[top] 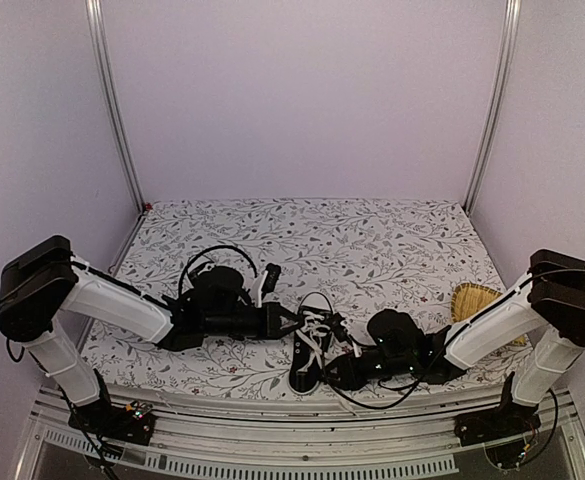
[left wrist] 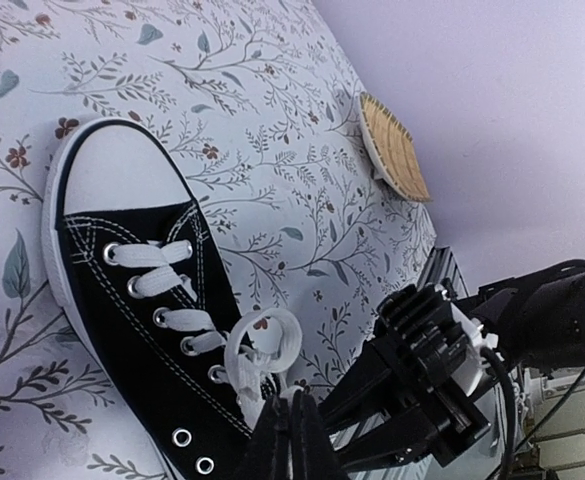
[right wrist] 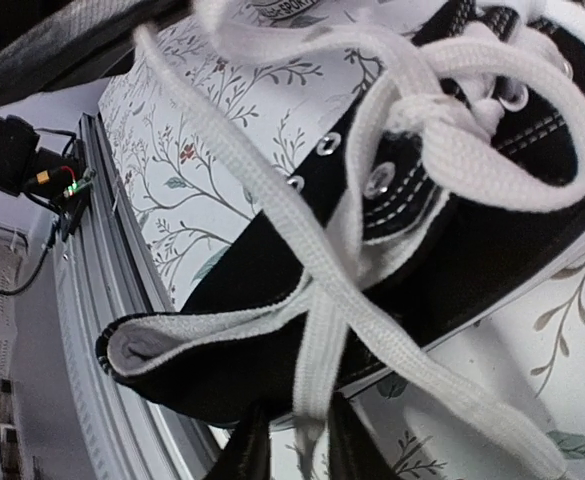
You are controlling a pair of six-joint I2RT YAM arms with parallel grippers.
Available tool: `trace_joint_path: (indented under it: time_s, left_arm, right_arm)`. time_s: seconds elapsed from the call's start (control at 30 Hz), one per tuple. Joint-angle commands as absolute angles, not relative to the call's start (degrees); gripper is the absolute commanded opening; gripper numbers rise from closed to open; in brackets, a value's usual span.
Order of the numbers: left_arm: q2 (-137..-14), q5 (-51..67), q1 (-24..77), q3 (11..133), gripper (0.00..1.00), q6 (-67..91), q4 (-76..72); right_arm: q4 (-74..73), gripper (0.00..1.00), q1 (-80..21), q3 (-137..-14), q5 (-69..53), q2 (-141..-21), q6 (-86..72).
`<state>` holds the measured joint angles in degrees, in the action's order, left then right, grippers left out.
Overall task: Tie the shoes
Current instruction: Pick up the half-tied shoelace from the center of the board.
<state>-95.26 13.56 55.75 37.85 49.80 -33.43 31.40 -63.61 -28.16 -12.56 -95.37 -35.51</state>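
Observation:
One of the shoes [top: 309, 348], black canvas with a white toe cap and white laces, lies near the table's front edge with its toe pointing away from me. My left gripper [top: 290, 322] comes in from the left and is shut on a small loop of lace [left wrist: 264, 345] above the eyelets; its fingertips [left wrist: 294, 425] are pressed together. My right gripper [top: 340, 362] sits at the shoe's heel side. Its fingers [right wrist: 252, 445] stand slightly apart, with a loose lace strand [right wrist: 317, 370] hanging between them and a gap on one side. In the right wrist view the shoe's [right wrist: 302, 300] collar fills part of the frame.
A yellow woven object [top: 477, 300] lies at the right, beside my right arm. A small black and white shape [top: 269, 275] behind my left wrist is too hidden to identify. The metal front rail [top: 302, 440] runs just behind the shoe's heel.

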Motion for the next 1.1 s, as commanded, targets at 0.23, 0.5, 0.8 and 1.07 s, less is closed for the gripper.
trace_joint_path:
  time_s: [0.23,0.5,0.8,1.07]
  left_arm:
    - [-95.66,11.68,57.27,36.88,0.0,50.02,-37.02]
    - [-96.65,10.18,59.22,35.97,0.0,50.17,-39.17]
    - [-97.33,7.29,60.97,33.01,0.0,51.77,-43.1]
    - [-98.04,7.54,61.34,31.27,0.0,52.31,-45.45]
  right_arm:
    - [32.43,0.03,-65.11,-28.49,-16.22,-91.77,-34.01]
    - [31.58,0.02,-65.32,-30.23,-22.31,-87.92,-30.83]
    - [25.22,0.02,-64.63,-31.75,-9.09,-84.07,-32.99]
    - [24.13,0.02,-60.48,-31.27,-6.39,-84.02,-35.8]
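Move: The lace strand hanging off the knot already runs between the right hand's part-closed fingers, at about 0 cm, beside the shoe's heel. From that hand the knot lies some 7 cm ahead, 4 cm left and roughly level; the shoe's middle is about 5 cm ahead, 5 cm left and slightly lower. From the left hand, shut on the lace above the knot, that strand lies about 8 cm back, 7 cm right and 6 cm below. Upwards goes the right hand once its fingers have shut and pinched the lace strand: it rises about 8 cm from beside the heel, drifting 2 to 3 cm back and some 2 cm left at first, then swinging about 5 cm forward. The left hand keeps its shut grip on the lace and, a little later, eases back and down by 2 to 3 cm. ##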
